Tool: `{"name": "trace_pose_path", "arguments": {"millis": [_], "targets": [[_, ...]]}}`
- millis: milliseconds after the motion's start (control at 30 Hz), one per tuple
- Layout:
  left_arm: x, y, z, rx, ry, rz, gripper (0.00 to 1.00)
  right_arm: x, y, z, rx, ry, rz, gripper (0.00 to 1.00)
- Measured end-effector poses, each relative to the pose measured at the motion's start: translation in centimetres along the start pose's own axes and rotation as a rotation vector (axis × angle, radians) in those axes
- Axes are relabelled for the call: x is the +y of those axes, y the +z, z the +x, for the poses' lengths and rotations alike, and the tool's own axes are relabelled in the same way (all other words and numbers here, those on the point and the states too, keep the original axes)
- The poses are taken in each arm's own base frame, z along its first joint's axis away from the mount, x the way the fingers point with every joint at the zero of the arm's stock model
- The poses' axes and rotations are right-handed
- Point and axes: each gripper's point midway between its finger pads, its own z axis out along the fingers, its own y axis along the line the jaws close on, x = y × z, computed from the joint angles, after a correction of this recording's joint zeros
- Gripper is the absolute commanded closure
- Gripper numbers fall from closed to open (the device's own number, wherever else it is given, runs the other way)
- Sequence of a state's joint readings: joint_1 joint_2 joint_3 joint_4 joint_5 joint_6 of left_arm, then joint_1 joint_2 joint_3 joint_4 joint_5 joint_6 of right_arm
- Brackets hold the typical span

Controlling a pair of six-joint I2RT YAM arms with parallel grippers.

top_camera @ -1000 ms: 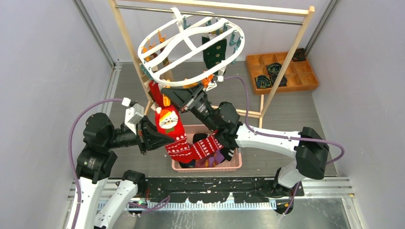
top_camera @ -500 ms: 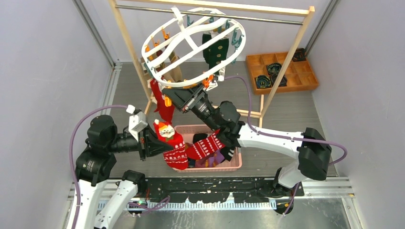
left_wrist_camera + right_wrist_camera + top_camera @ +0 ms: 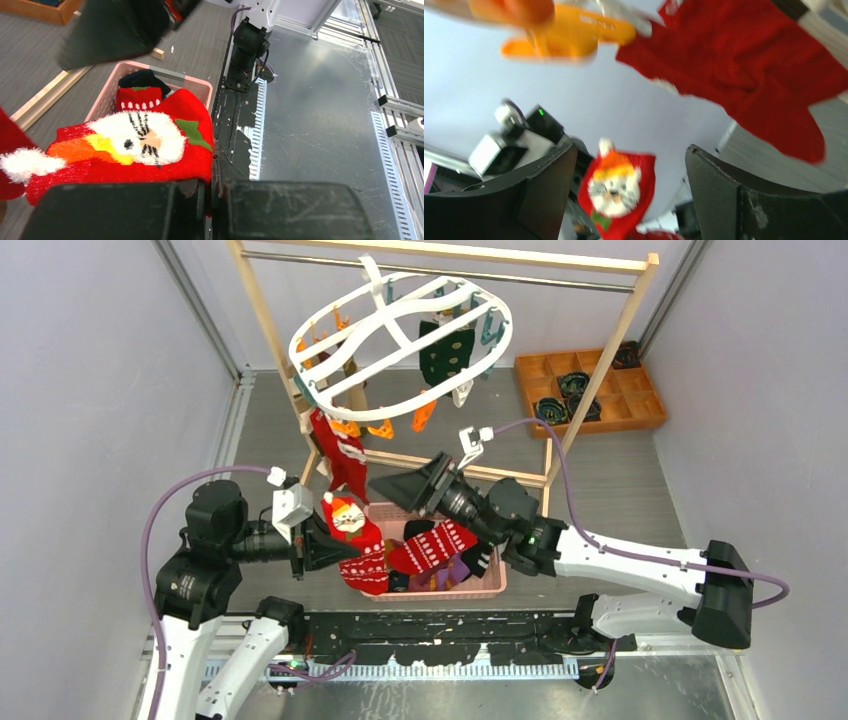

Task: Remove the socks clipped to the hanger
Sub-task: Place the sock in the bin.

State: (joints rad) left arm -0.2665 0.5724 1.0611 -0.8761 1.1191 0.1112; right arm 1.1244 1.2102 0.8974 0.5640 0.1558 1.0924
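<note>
The white oval hanger (image 3: 400, 340) hangs from the wooden rack's rail. Several socks stay clipped to it: a red one (image 3: 340, 455) at its left, tan and brown ones at the back left and a dark green one (image 3: 447, 350) at the back. My left gripper (image 3: 322, 545) is shut on a red sock with a cat face (image 3: 145, 145), held over the left end of the pink basket (image 3: 490, 585). My right gripper (image 3: 400, 490) stands open below the hanger, with nothing between its fingers. In the right wrist view, an orange clip (image 3: 569, 35) and the clipped red sock (image 3: 764, 70) hang above my right gripper (image 3: 631, 149).
The basket holds several socks, a red patterned one (image 3: 435, 545) on top. The light wooden rack (image 3: 270, 330) stands over the back of the table. A wooden compartment tray (image 3: 590, 390) with dark items sits at the back right. Grey walls close in both sides.
The cat-face sock came off its clip and my left gripper lowered it towards the basket. My right gripper opened and drew back down and to the right, away from the hanger.
</note>
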Motion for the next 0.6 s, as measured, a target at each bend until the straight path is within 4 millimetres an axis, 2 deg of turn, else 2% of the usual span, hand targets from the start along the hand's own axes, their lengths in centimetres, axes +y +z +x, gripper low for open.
{"name": "trace_pose_path", "arguments": {"millis": [100, 167, 233, 267, 300, 333, 400, 467, 600], "targets": [[0.2, 0.1, 0.0, 0.004, -0.001, 0.0, 1.0, -1.1, -1.6, 2.9, 0.091, -0.072, 0.036, 0.29], [0.3, 0.1, 0.0, 0.004, -0.003, 0.0, 1.0, -1.2, -2.3, 4.8, 0.15, -0.108, 0.034, 0.43], [0.4, 0.2, 0.0, 0.005, -0.007, 0.0, 1.0, -1.0, -2.7, 6.0, 0.195, -0.132, 0.021, 0.61], [0.4, 0.2, 0.0, 0.005, -0.009, 0.0, 0.99, -0.9, -2.9, 6.5, 0.214, -0.14, 0.01, 0.81], [0.5, 0.2, 0.0, 0.006, -0.011, 0.0, 0.93, -0.8, -3.0, 6.6, 0.222, -0.147, 0.003, 0.95], [0.5, 0.2, 0.0, 0.006, -0.012, -0.001, 0.82, -0.9, -3.0, 6.7, 0.226, -0.159, 0.001, 0.99], [0.8, 0.3, 0.0, 0.01, -0.017, -0.012, 0.57, -1.2, -3.2, 6.9, 0.23, -0.159, 0.002, 0.99], [1.1, 0.2, 0.2, 0.016, -0.013, -0.03, 0.23, -2.0, -3.5, 7.0, 0.231, -0.164, 0.018, 0.99], [1.8, 0.2, 0.5, 0.03, -0.011, -0.065, 0.02, -4.2, -5.1, 6.1, 0.215, -0.188, 0.11, 0.99]]}}
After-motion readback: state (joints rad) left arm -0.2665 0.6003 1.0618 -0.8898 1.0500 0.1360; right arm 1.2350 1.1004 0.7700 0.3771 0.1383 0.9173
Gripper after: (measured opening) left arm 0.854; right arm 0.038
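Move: The cat-face red sock is still pinched in the left fingers, its middle about 3 cm ahead of and 2 cm below them. From the open, empty right hand, the sock lies some 8 cm back, 6 cm left and 8 cm down. The pink bin's middle is roughly 12 cm back, 8 cm right and 35 cm down from the right hand; another red sock hangs about 7 cm ahead and 8 cm left, roughly level. Back and down, slightly left, the right hand sweeps some 7 cm to the cat-face sock, its fingers tipping down about 15 degrees and closing to pinch the edge beside the face. It then draws the sock a few centimetres down and to the right, while the left fingers open wide and let go, that hand easing barely 2 cm forward. ##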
